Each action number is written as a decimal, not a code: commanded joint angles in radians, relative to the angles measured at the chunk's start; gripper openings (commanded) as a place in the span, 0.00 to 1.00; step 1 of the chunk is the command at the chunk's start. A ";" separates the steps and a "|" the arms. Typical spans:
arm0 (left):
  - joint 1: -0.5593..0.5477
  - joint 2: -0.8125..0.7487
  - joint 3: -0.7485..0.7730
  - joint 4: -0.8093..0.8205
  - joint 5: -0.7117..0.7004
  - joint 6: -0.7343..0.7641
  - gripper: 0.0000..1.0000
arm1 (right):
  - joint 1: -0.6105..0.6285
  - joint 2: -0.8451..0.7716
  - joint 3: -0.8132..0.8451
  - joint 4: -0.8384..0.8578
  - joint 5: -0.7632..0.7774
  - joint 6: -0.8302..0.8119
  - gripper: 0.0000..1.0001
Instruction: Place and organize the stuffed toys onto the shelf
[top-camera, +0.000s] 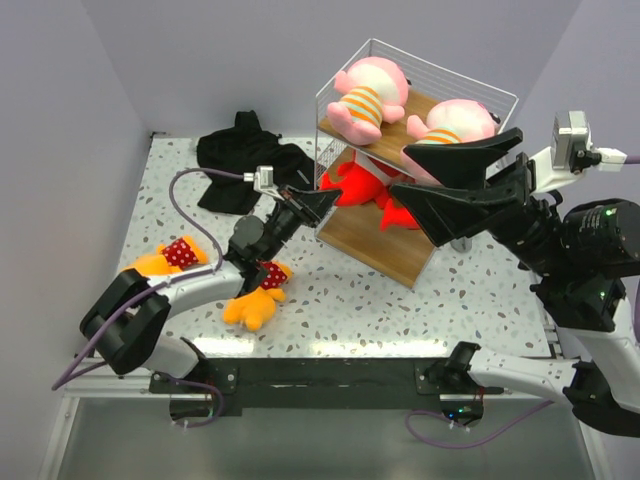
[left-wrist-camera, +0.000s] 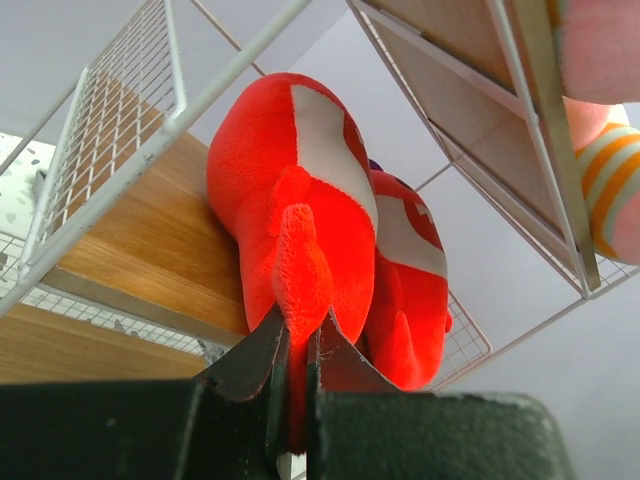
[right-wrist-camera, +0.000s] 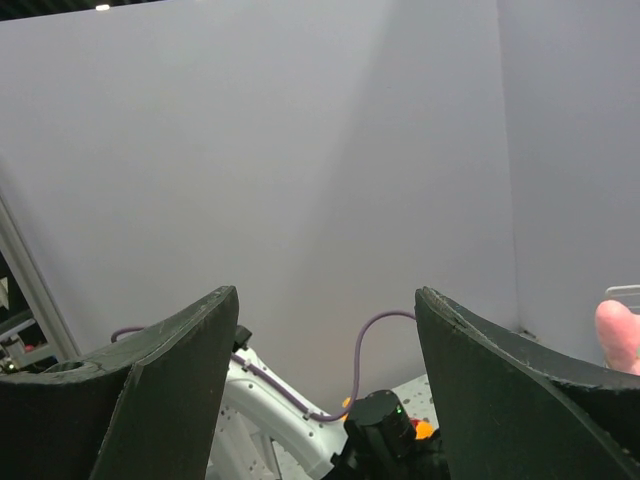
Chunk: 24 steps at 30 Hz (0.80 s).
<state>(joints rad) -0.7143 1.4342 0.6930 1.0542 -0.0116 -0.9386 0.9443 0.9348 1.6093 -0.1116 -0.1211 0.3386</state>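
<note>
The shelf (top-camera: 365, 235) stands at the back right of the table. Two pink stuffed toys (top-camera: 365, 95) (top-camera: 455, 122) lie on its top board. Two red ones (top-camera: 352, 185) (top-camera: 400, 212) sit on the board below. My left gripper (top-camera: 325, 200) reaches to that board's left end. In the left wrist view it (left-wrist-camera: 300, 325) is shut on a fin of the nearer red toy (left-wrist-camera: 290, 180), with the second red toy (left-wrist-camera: 410, 290) behind. Two orange-yellow toys (top-camera: 165, 260) (top-camera: 255, 300) lie on the table by the left arm. My right gripper (top-camera: 398, 170) (right-wrist-camera: 325, 295) hovers open and empty in front of the shelf.
A black garment (top-camera: 245, 160) lies on the table left of the shelf. The shelf's white wire side (left-wrist-camera: 110, 130) and wooden board (left-wrist-camera: 150, 230) are close to the left gripper. A pink toy's striped shirt (left-wrist-camera: 610, 190) shows above right. Walls enclose the table.
</note>
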 joint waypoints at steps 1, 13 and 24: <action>0.004 0.028 0.045 0.047 -0.056 -0.040 0.00 | 0.005 -0.011 -0.002 0.029 0.018 -0.019 0.75; 0.006 0.086 0.109 0.013 -0.034 -0.006 0.00 | 0.005 -0.024 -0.002 0.009 0.028 -0.035 0.76; 0.006 -0.021 0.062 -0.137 -0.099 0.007 0.64 | 0.007 -0.036 0.014 -0.005 0.014 -0.015 0.76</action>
<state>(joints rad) -0.7136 1.5017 0.7685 0.9783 -0.0578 -0.9535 0.9443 0.9073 1.6051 -0.1196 -0.1169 0.3210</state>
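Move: The left hand has a red toy pinched by its tail. The toy's body stands on the middle shelf, about 8 cm ahead, 5 cm right and 5 cm above. A second red toy sits beyond it, roughly 5 cm ahead, 16 cm right and 3 cm above the hand, and the wire side lies about 8 cm ahead and 2 cm left, at hand height. From the idle right hand, the pinched toy is some 27 cm ahead, 3 cm left and 27 cm below. Still pinching the red toy's tail, the left hand eases it forward and a little right, deeper onto the middle shelf, about 2 cm in all with a slight dip and recovery on the way. There it all but stops and the fingers open to over half, letting go of the tail while the hand sinks about a centimetre. ##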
